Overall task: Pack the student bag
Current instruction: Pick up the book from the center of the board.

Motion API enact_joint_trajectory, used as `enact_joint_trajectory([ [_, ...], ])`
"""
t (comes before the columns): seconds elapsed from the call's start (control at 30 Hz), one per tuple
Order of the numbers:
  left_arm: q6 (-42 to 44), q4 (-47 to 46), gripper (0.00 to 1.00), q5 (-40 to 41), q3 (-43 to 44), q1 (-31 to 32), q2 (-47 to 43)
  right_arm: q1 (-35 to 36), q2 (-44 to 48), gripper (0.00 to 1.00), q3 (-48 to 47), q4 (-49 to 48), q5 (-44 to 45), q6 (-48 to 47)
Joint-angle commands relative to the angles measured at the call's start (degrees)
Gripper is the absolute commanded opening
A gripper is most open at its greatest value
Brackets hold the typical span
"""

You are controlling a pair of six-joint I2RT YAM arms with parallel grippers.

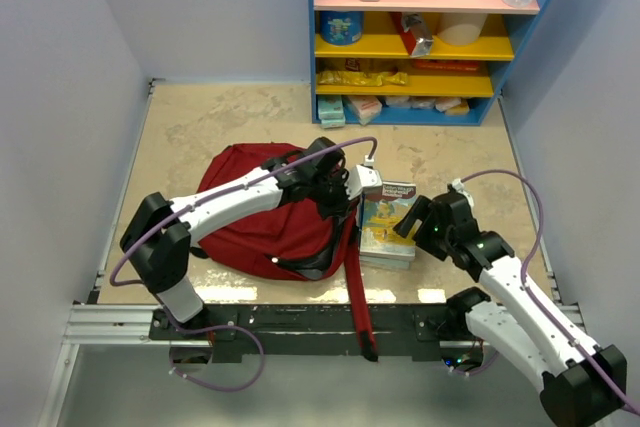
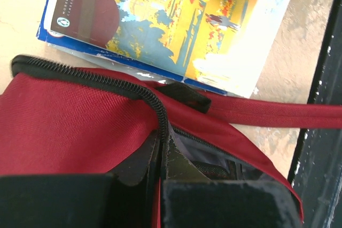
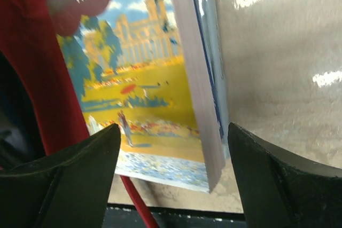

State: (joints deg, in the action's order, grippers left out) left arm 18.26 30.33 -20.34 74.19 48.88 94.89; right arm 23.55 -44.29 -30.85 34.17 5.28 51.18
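Observation:
The dark-red student bag (image 1: 255, 217) lies on the tan table, its long red strap (image 1: 358, 287) running to the near edge. My left gripper (image 1: 335, 187) is shut on the bag's black zipper edge (image 2: 152, 100) at the opening, and the dark lining (image 2: 214, 156) shows beside it. A paperback book (image 1: 388, 222) with a yellow and blue cover lies on another book just right of the bag; it also shows in the left wrist view (image 2: 176, 25). My right gripper (image 3: 173, 156) is open, its jaws straddling the book's (image 3: 149, 94) near right corner from above.
A blue, yellow and pink shelf unit (image 1: 430, 32) with packets, a cup and bottles stands at the back. Grey walls close in left and right. The black rail (image 1: 310, 322) runs along the table's near edge, under the strap's end.

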Motion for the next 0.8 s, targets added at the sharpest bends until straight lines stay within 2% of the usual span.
enact_joint_trajectory([
  [0.0, -2.09, -7.03, 0.0, 0.12, -0.45, -0.01, 1.7, -0.26, 4.56, 0.84, 2.28, 2.29, -4.21, 3.22],
  [0.2, -2.27, -10.37, 0.0, 0.3, -1.95, -0.02, 4.07, -0.26, 8.96, 0.84, 6.76, 2.57, -10.72, 6.04],
  [0.43, -1.92, -11.17, 0.0, 0.04, -2.83, 0.07, 4.34, -0.26, 7.11, 0.83, 9.57, -0.77, -15.64, 6.82],
  [0.77, -0.86, -9.76, 0.0, -0.4, -2.83, -0.01, 2.32, -0.26, 14.49, 0.81, 15.28, -4.28, -12.58, 12.98],
])
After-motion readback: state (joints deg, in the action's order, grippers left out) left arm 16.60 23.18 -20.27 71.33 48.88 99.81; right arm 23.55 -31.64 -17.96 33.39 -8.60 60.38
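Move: Roughly 4 cm to the left of the wide-open right hand and 2 cm farther out lies the middle of the top book, some 5 cm below; the lower books are straight under it. The red bag's middle is about 26 cm left of that hand and 4 cm ahead, its loose strap 10 cm left and 10 cm back. From the left hand the book is about 9 cm right, 2 cm nearer the base and 8 cm lower. Drawing back about 5 cm while sinking and drifting left some 3 cm each, the right hand brings its open fingers down around the near end of the top book, rolling about 15 degrees so its left side rises; contact can't be made out. The left hand keeps its shut fingers on the bag's zipped rim and lowers about 4 cm, then holds. ##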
